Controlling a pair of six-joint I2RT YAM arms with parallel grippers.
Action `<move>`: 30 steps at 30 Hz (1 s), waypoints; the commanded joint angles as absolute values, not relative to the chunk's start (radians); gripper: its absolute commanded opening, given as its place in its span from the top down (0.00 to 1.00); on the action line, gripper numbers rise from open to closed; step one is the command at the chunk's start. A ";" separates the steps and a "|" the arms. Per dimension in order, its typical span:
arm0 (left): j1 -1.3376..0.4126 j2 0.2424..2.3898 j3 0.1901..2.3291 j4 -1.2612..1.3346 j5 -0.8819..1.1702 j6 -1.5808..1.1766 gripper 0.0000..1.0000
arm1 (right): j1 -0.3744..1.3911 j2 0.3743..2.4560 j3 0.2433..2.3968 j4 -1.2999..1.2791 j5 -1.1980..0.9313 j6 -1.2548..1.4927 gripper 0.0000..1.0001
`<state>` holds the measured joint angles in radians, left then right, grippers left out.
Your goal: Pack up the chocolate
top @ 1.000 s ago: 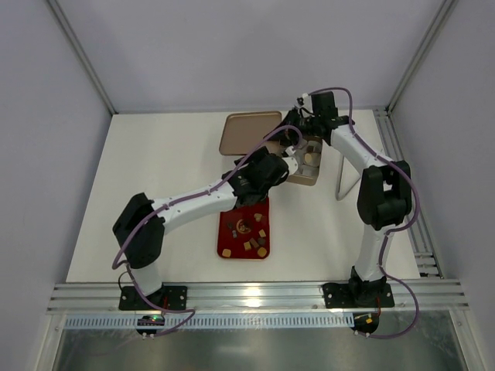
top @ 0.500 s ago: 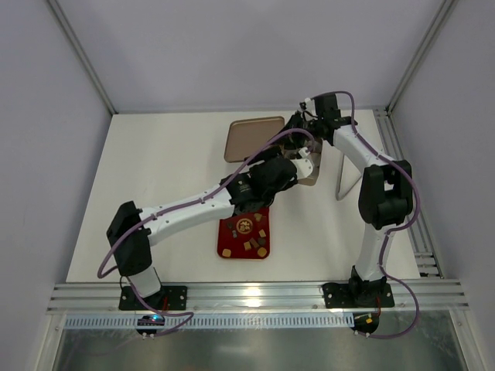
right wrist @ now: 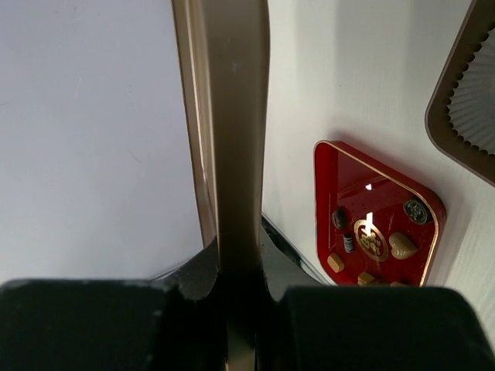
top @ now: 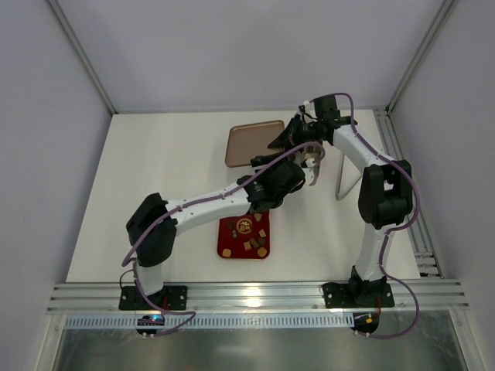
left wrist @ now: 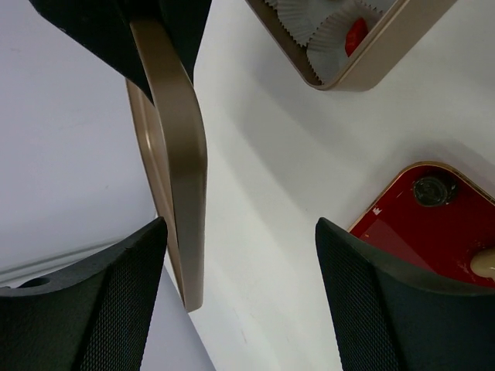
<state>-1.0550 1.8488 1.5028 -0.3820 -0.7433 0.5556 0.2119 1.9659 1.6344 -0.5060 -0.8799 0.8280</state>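
Note:
The chocolate (top: pixel 249 246) lies as several small dark and tan pieces on the red tray (top: pixel 226 232) near the table's middle. It also shows in the right wrist view, as chocolate (right wrist: pixel 401 244) on that tray (right wrist: pixel 332 170). My right gripper (right wrist: pixel 240 267) is shut on the edge of the brown box lid (right wrist: pixel 232 116), which is tilted up off the table (top: pixel 251 143). My left gripper (left wrist: pixel 240 301) hangs open with the lid's rim (left wrist: pixel 182 154) between its fingers. The brown box (left wrist: pixel 387 46) with white paper cups (left wrist: pixel 309 23) sits just beyond it.
A grey metal bracket (top: pixel 346 182) stands at the right of the table. Aluminium rails (top: pixel 255 294) run along the near edge. The left arm (top: pixel 216 205) stretches diagonally over the red tray's upper part. In the top view the left gripper (top: pixel 313 166) covers the box.
The left arm has moved slightly right, its gripper still over the box. The right gripper has tilted the lid up and shifted it slightly.

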 commanded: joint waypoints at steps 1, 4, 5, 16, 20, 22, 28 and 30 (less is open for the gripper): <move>-1.035 1.850 1.525 -0.322 -0.788 0.592 0.25 | 0.209 1.942 1.677 -0.514 -0.931 0.813 0.96; -1.028 1.874 1.525 -0.276 -0.818 0.614 0.26 | 0.207 1.934 1.675 -0.523 -0.930 0.805 0.96; -1.025 1.878 1.526 -0.269 -0.836 0.626 0.27 | 0.207 1.933 1.674 -0.531 -0.930 0.798 0.96; -1.008 1.916 1.526 -0.210 -0.877 0.655 0.39 | 0.207 1.904 1.646 -0.531 -0.937 0.796 0.96; -1.008 1.922 1.505 -0.129 -0.914 0.693 0.51 | 0.209 1.898 1.634 -0.529 -0.939 0.795 0.96; -1.005 1.927 1.502 -0.095 -0.931 0.710 0.56 | 0.209 1.894 1.629 -0.525 -0.940 0.795 0.96; -0.996 1.937 1.496 -0.037 -0.948 0.747 0.78 | 0.207 1.891 1.615 -0.523 -0.943 0.790 0.96; -0.994 1.937 1.491 -0.031 -0.948 0.753 0.85 | 0.209 1.891 1.617 -0.520 -0.946 0.790 0.96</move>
<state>-1.0084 1.9442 1.4929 -0.1284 -0.9070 0.7319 0.2108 1.9556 1.6199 -0.5297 -0.9100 0.8024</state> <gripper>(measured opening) 0.166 0.148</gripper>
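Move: The right gripper already holds the lid. From the open left gripper, the lid's near rim, close to its right corner, lies about 4 cm ahead and 1 cm left, roughly level; the lid's middle is some 8 cm ahead and 4 cm left. The box with the paper cups is about 13 cm ahead, 11 cm right and 14 cm below; the red tray is 12 cm back, 8 cm left and 16 cm below. From the right gripper, that rim spot is about 4 cm back and 1 cm left. Bring the left gripper forward about 4 cm and slightly left, one finger above and one below the lid's near rim, tipping the fingers up some 10 degrees as they go. Close the jaws on the way until they pinch the rim beside the right gripper. Keep the right gripper clamped on the lid, almost still, easing back just 1 cm. ##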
